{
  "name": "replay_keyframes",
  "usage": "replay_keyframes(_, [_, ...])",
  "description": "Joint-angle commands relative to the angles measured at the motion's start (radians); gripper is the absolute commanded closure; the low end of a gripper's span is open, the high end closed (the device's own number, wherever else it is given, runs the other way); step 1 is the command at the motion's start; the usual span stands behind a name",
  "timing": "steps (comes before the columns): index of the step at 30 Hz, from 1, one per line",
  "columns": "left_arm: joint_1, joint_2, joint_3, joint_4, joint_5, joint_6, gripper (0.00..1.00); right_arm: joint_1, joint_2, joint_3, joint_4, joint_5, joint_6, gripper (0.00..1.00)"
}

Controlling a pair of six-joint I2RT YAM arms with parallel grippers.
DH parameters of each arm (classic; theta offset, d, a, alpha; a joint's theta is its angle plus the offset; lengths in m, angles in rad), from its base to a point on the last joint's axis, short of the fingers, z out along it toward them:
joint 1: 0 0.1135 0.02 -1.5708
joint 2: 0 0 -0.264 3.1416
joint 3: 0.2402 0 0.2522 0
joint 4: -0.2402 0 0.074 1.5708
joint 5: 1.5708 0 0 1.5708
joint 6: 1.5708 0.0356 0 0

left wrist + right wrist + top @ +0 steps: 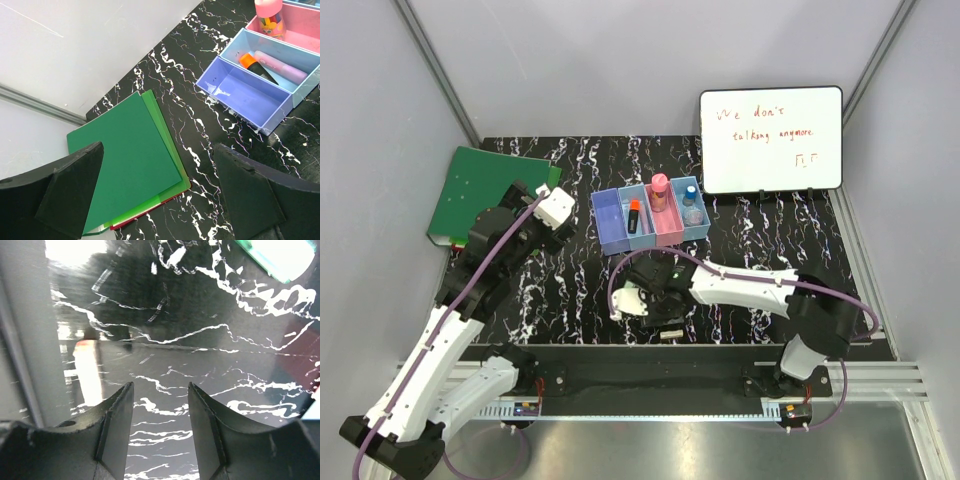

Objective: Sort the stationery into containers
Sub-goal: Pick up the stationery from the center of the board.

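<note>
The containers (650,215) are a joined row of four bins at mid table. The near blue bin (245,92) holds nothing. The light blue bin holds an orange-capped marker (255,62) and a pink highlighter (281,69). A pink-capped tube (660,188) stands in the pink bin, and a blue-capped bottle (691,200) in the far blue bin. A beige eraser (670,334) lies by the table's front edge. My right gripper (160,386) hangs open low over bare table, just behind the eraser. My left gripper (157,146) is wide open above the binder's corner.
A green binder (485,190) lies at the back left. A whiteboard (770,140) with orange writing stands at the back right. In the right wrist view a blurred pale bar (89,372) lies to the left and a green-edged pale item (280,260) at top right.
</note>
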Motion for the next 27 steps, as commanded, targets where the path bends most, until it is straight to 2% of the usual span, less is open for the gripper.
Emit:
replay_keyframes(1, [-0.003,-0.016,0.036,0.05,0.015,-0.003,0.01,0.004,-0.088,0.105,-0.112,-0.142,0.048,0.45])
replay_keyframes(6, [-0.003,-0.017,0.033,0.052,0.021,-0.013,0.01,0.006,-0.108,0.123,-0.225,-0.279,0.052,0.44])
replay_keyframes(18, [-0.003,-0.005,0.029,0.059,0.018,-0.019,0.01,0.009,-0.082,0.008,-0.129,-0.25,0.057,0.44])
replay_keyframes(27, [-0.003,0.009,0.021,0.078,0.018,-0.027,0.01,0.009,-0.001,0.001,-0.075,-0.199,0.049,0.45])
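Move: The white eraser lying at the base-side edge of the board is about 5 cm straight back from the right hand and some 4 cm below it. The green stationery lies on the other side, roughly 5 cm ahead and 9 cm to the left. The four-part box is about 20 cm ahead and 4 cm left. From the idle left hand, the eraser is around 15 cm back, 25 cm to the right and 30 cm below. The right hand heads back towards the eraser in an arc. It rises roughly 4.5 cm while drawing back, then sinks nearly as far to end low over the eraser, some 5 cm closer to the base. Meanwhile the wrist tips the fingertips about 15 degrees back, to near plumb in that direction; the fingers stay half open and have not closed on anything. ##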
